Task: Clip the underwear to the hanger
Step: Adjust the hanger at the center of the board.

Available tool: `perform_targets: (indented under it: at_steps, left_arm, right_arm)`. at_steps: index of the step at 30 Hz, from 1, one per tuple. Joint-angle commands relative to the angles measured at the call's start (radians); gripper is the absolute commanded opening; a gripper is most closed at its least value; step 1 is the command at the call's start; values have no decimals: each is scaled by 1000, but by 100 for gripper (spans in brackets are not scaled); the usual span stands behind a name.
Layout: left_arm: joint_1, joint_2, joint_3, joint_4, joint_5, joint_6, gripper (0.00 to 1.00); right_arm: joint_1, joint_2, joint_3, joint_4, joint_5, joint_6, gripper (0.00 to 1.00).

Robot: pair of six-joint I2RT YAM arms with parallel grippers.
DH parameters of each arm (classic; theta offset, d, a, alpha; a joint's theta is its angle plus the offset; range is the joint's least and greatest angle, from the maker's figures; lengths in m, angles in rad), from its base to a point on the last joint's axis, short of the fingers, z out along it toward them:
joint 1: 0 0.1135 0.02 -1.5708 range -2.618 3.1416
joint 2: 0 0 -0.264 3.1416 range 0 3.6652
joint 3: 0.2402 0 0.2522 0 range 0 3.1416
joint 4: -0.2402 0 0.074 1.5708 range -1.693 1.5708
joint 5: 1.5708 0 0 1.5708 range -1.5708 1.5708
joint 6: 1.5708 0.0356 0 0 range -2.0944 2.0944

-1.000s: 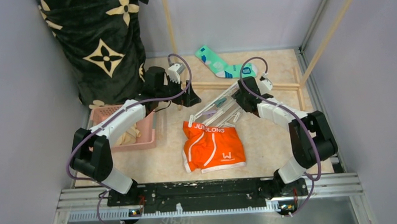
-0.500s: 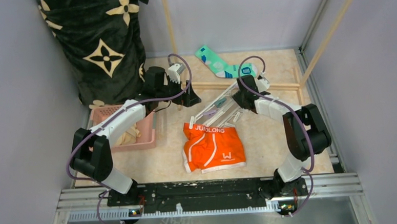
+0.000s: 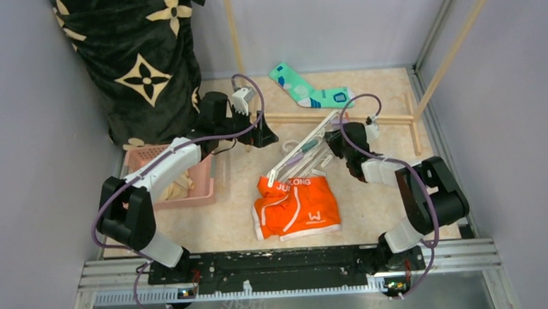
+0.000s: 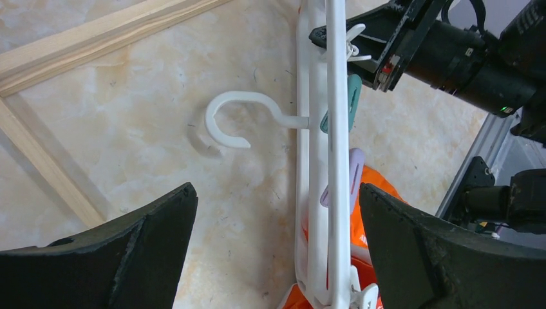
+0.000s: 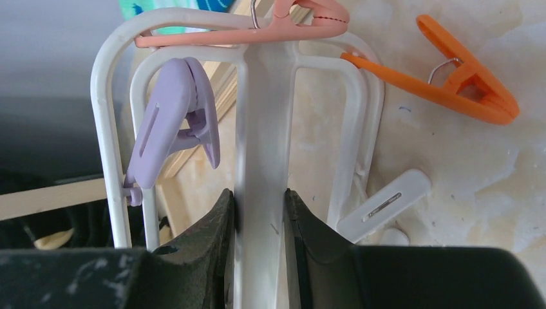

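The orange underwear [image 3: 295, 208] lies flat mid-floor, its waistband bunched at the top left. The white hanger [image 3: 296, 151] leans across that waistband, its far end raised. My right gripper [image 3: 338, 140] is shut on the hanger's centre bar [image 5: 261, 129], with both fingers [image 5: 212, 238] pressed against it. Lilac [image 5: 174, 109], pink [image 5: 257, 29], orange [image 5: 444, 80] and white [image 5: 386, 203] pegs hang around the frame. My left gripper [image 3: 263, 135] hovers open left of the hanger [image 4: 335, 161]. The hook [image 4: 225, 119] and a strip of underwear [image 4: 357, 219] lie below its jaws [image 4: 277, 193].
A black blanket with cream flowers [image 3: 138, 55] fills the far left corner. A pink basket [image 3: 205, 179] holding cream cloth stands beside the left arm. A teal sock [image 3: 303, 89] lies at the back, behind a wooden pole [image 3: 390, 119] on the floor. Walls close in on both sides.
My right gripper has closed on the hanger's centre bar and turned it, tilting the frame up. The underwear's waistband has bunched under the frame's low end. The left arm has stayed put.
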Motion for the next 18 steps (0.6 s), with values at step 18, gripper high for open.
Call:
perform_targets:
  at_steps: [18]
  left_arm:
    - [-3,-25,-60,47,38,-46,99]
  right_arm:
    - [-23,97,-324,1266,-140,25,0]
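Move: The right hand already pinches the hanger's central bar near its far end; the hanger's middle lies about 8 cm left and 4 cm back, slightly lower, with its hook some 11 cm left, 2 cm back and 4 cm down. The underwear lies about 19 cm back, 10 cm left, and the sock 11 cm ahead, 3 cm left, both about 7 cm down. From the open left hand, the hanger's middle is about 7 cm back, 7 cm right and 12 cm down. The right hand keeps its pinch on the central bar and, after easing back a little over 1 cm, lifts the hanger about 6 cm, with a slight drift left. As it rises, the wrist tips the down-slanting fingers up by some 30 degrees until they point about level, rolling a little with the left side up, while the left hand waits wide open and shifts only slightly. ##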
